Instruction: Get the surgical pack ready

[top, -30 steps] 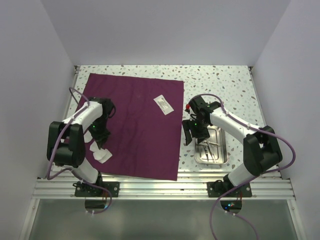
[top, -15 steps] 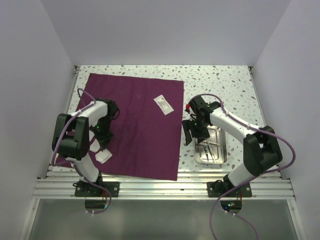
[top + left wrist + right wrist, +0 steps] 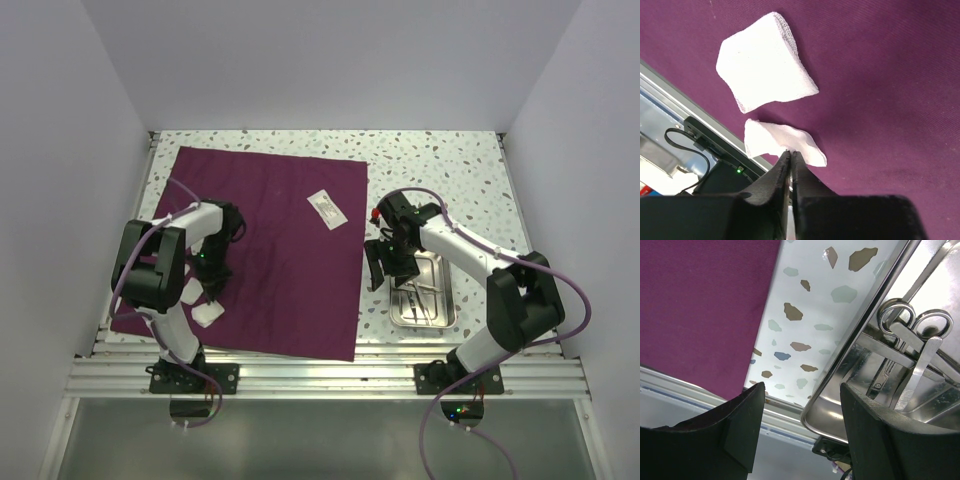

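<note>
The maroon cloth (image 3: 280, 250) lies flat on the left half of the table. Two white pads rest near its front left corner. In the left wrist view the flat pad (image 3: 765, 65) lies apart on the cloth (image 3: 880, 75). My left gripper (image 3: 790, 153) is shut on the edge of the crumpled pad (image 3: 782, 142), with only a hairline slit between the jaws. From above, the left gripper (image 3: 212, 288) is beside the pads (image 3: 208, 313). My right gripper (image 3: 802, 425) stands open astride the left rim of the steel tray (image 3: 860, 365), which holds metal instruments (image 3: 912, 340). The tray (image 3: 446, 290) sits right of the cloth.
A small white packet (image 3: 327, 209) lies near the cloth's far right corner. The aluminium rail (image 3: 320, 375) runs along the near table edge, close in front of the pads (image 3: 670, 100). White walls enclose the speckled table (image 3: 450, 170) on three sides.
The left arm has folded in and shifted slightly right over the pads, and its jaws have parted by a hairline. The right arm and tray have not moved.
</note>
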Tool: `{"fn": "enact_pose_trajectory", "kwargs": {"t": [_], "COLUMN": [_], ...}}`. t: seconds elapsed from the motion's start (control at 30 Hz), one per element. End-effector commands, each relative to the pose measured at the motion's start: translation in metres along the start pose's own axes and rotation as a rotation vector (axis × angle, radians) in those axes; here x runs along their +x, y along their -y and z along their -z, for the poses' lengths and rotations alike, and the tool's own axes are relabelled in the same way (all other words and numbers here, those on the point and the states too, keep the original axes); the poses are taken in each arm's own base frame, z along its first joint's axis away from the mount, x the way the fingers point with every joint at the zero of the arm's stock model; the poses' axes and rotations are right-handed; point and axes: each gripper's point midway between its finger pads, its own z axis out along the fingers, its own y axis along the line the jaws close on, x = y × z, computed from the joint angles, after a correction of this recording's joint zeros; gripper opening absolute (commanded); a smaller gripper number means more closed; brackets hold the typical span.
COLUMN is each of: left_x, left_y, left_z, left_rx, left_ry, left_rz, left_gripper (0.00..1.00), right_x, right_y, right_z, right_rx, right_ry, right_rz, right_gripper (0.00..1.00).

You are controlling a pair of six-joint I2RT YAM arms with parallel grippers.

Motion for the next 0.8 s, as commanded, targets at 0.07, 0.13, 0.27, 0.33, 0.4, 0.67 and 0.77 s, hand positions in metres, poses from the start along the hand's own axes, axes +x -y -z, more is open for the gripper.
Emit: {"fn": "enact_pose_trajectory", "kwargs": {"t": [0.07,0.13,0.27,0.33,0.4,0.67,0.77], "left_x": [-0.011,-0.010,-0.011,-0.013,-0.015,-0.018,-0.020], "left_y": [0.004,0.003,0.000,0.001,0.001,0.008,0.011], "left_z": [0.011,0.011,0.017,0.020,0.023,0.017,0.014], "left_rx": [0.027,0.027,0.030,0.037,0.042,0.038,0.036], "left_ry": [0.053,0.048,0.061,0.068,0.074,0.074,0.077], "left_rz": [0.025,0.025,0.037,0.043,0.047,0.044,0.042], "left_gripper": [0.15,0.23,0.30,0.31,0.35,0.41,0.45], "right_x": [-0.006,-0.006,-0.006,-0.006,-0.006,-0.005,-0.005], "right_y": [-0.004,-0.004,-0.004,-0.004,-0.004,-0.004,-0.003], "right_z": [0.004,0.004,0.004,0.004,0.003,0.004,0.004], "right_rx": [-0.011,-0.011,-0.011,-0.011,-0.011,-0.009,-0.009], "right_ry": [0.016,0.016,0.016,0.018,0.016,0.016,0.017], "right_rz": [0.014,0.012,0.014,0.014,0.014,0.015,0.015], "right_gripper": [0.66,0.66,0.66,0.66,0.66,0.66,0.66]}}
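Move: The gauze pad still between the left fingertips has its middle about 2 cm back, 1 cm to the left and 1 cm below the hand. A second pad lies some 3 cm forward and 5 cm left of the hand, and the third roughly 7 cm forward and 9 cm left, all flat on the purple cloth. From the waiting right hand the pinched pad lies about 45 cm left, 5 cm back and 5 cm lower. Hold the left gripper low over the cloth and spread its fingers to let go of the gauze pad's forward edge. With the fingers still spreading to a little under half open, ease the hand forward about 1.5 cm and up about 1 cm, off the pad, wrist almost unturned. ##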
